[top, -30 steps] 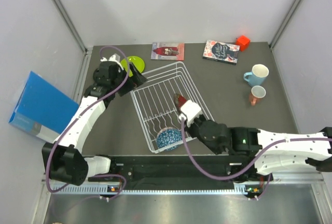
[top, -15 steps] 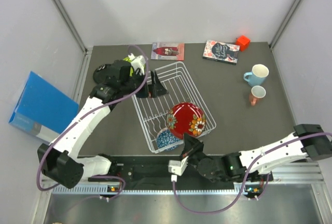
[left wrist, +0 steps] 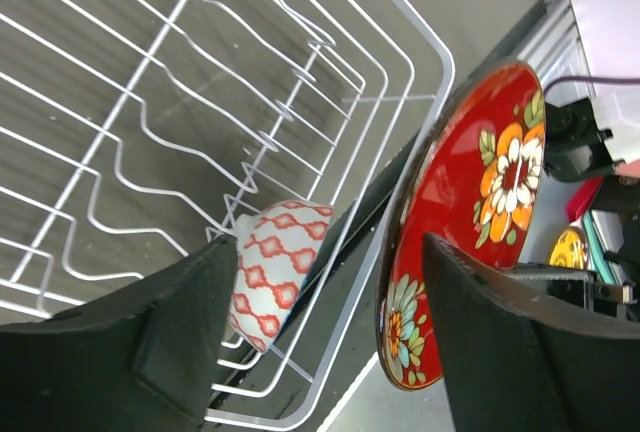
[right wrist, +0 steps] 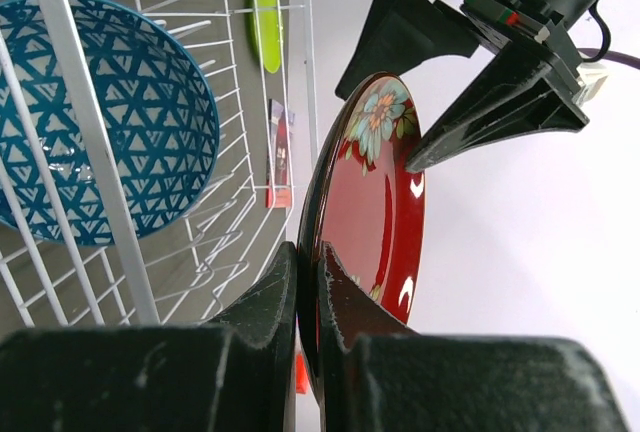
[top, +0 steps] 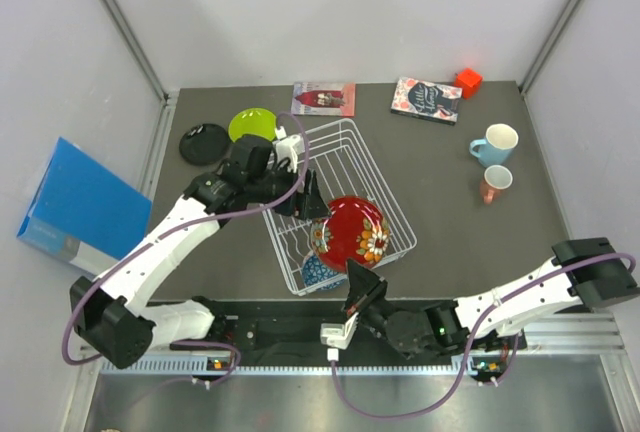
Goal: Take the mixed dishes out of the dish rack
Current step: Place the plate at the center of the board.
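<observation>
My right gripper is shut on the lower rim of the red patterned plate, holding it face up above the near right corner of the white wire dish rack. In the right wrist view its fingers pinch the plate. My left gripper is open and empty over the rack, just left of the plate. Through the left wrist the plate is by the right finger and the gripper hangs over the bowl's red-and-white outside. The bowl lies in the rack's near end.
The lime green plate and black plate lie on the table back left of the rack. The light blue mug and pink cup stand at the right. Two books, a red block, and a blue box border the area.
My right gripper turned the red plate face up above the rack and drew back toward the near edge. My left gripper swung from the back left plates to over the rack beside the plate.
</observation>
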### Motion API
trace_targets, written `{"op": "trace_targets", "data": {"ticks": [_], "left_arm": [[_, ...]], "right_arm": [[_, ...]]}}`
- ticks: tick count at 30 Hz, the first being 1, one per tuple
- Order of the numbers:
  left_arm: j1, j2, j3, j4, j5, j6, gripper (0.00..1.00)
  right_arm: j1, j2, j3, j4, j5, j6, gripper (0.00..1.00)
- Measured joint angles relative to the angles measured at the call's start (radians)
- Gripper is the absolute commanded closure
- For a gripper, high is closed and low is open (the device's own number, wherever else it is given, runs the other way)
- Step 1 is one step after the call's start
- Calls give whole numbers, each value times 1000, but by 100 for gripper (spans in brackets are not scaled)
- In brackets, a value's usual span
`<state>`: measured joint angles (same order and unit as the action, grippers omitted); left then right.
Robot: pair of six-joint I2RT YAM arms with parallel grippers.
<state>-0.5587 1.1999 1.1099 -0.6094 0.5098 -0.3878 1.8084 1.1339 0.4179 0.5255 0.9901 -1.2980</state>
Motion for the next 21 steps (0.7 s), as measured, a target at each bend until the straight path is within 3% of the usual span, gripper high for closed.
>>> {"op": "trace_targets", "data": {"ticks": [12,15,19,21], "left_arm": [[-33,-33,-42,31,69,-5,79],[-41,-33,-45,46,85,-9,100],[-39,-33,-47,73,111,-39,100],[-39,-33,-51,84,111,-49,100]], "right_arm": [[0,-2,0,21,0,-6,100],[0,-2,0,21,1,0,100],[3,-2,0,29,11,0,100],[3,-2,0,32,16,0,91]]}}
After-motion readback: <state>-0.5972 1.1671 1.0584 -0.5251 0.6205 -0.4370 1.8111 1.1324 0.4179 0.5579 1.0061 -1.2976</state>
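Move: The red plate, held out above the near end of the rack by the right hand, has its middle about 6 cm back and 8 cm right of the left hand, nearly level with it; from the right hand it is some 6 cm ahead and 2 cm up. From the left hand, the patterned bowl is about 8 cm back, 1 cm right and 18 cm down, and the rack's middle about 9 cm ahead, 7 cm right and 17 cm down. Back and to the right by about 3 cm in all, rising 1 cm at the end, the left hand brings its open jaws farther over the plate's far-left rim and shuts them fully, pinching the thin edge between the pads, the wrist turning barely 10 degrees. The right hand stays in place and keeps its pinch on the near rim. ##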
